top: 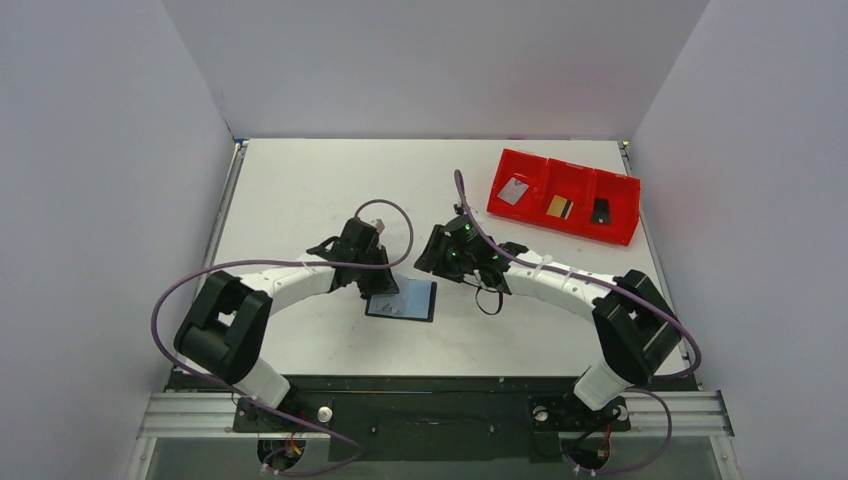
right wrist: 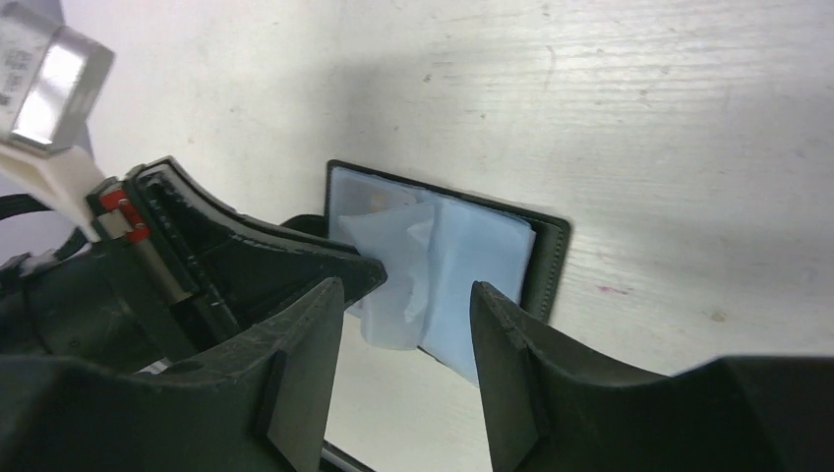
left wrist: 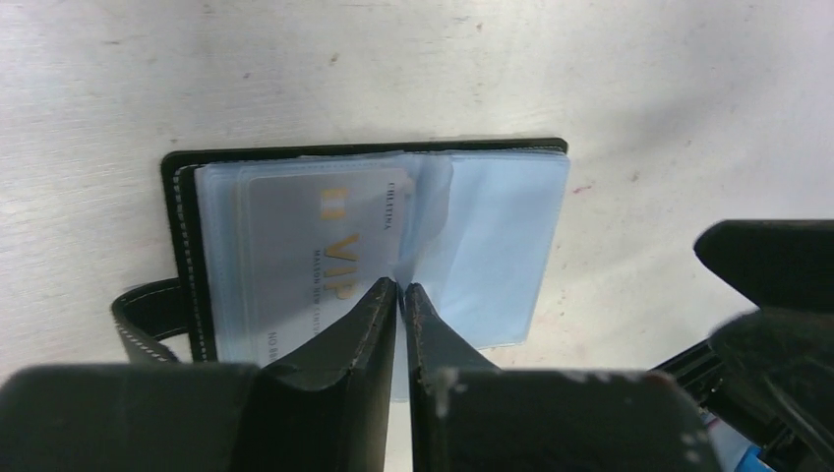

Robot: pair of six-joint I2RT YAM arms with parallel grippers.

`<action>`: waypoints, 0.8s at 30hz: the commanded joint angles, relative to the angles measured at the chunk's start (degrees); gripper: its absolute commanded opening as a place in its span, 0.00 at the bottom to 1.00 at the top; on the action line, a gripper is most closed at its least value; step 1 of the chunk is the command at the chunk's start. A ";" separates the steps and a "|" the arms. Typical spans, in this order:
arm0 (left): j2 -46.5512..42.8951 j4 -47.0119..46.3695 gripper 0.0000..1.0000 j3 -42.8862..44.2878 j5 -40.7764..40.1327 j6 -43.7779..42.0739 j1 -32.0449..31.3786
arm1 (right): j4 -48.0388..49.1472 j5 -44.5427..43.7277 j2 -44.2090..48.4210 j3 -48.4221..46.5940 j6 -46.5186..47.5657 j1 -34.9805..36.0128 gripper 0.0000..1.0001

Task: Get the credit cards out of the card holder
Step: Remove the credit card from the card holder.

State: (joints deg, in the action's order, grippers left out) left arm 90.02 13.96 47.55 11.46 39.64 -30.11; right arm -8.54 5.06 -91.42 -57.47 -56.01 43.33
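The card holder [top: 412, 298] lies open on the table, black-edged with bluish clear sleeves. In the left wrist view a silver-grey card [left wrist: 305, 246] with gold "VIP" lettering sits inside a sleeve of the holder [left wrist: 183, 226]. My left gripper [left wrist: 401, 288] is shut, pinching a raised clear sleeve at the middle fold; it also shows in the top view [top: 388, 302]. My right gripper [right wrist: 408, 295] is open and empty, hovering just off the holder's [right wrist: 482, 261] far edge, beside the left gripper's fingers [right wrist: 295, 261]. Three cards lie in the red tray: silver-grey [top: 514, 191], gold [top: 560, 207], black [top: 600, 211].
The red three-compartment tray [top: 560, 228] stands at the back right of the table. The holder's strap [left wrist: 138, 315] sticks out on its left side. Grey walls close in the table on three sides. The two arms' grippers are close together over the holder.
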 commanded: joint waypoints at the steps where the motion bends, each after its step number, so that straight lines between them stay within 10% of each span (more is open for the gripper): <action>1: -1.16 -4.75 0.09 0.89 2.75 1.34 -1.16 | -2.69 -3.69 2.25 1.56 1.47 -0.65 0.47; 24: 5.14 -9.14 0.52 3.60 7.40 2.36 -6.48 | -5.96 -8.59 8.21 5.53 2.62 -1.90 0.46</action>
State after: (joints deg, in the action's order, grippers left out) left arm 94.04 7.46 48.73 17.15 41.78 -35.75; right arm -14.09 -0.93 -85.86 -52.64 -54.39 41.91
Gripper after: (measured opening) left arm 0.500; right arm 0.464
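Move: The VIP card in the open card holder lies about 2 cm left of the left fingertips, 1 cm back and 3 cm below; the loose clear sleeve that these fingers are turning over starts right at them, its middle some 3 cm right and 2 cm below. The holder's black strap is roughly 7 cm left and 2 cm back. From the right hand, that sleeve is about 6 cm left, 3 cm back and 9 cm below, the card some 11 cm left and 4 cm back. Rightward across the holder goes the left hand, about 5 cm, from beside the VIP card over the right page, drawing back a little, rising 1 cm and sinking again while its nearly shut fingers open halfway around the loose sleeve. The right hand, half open and empty, backs off to the right about as far, dipping slightly. ##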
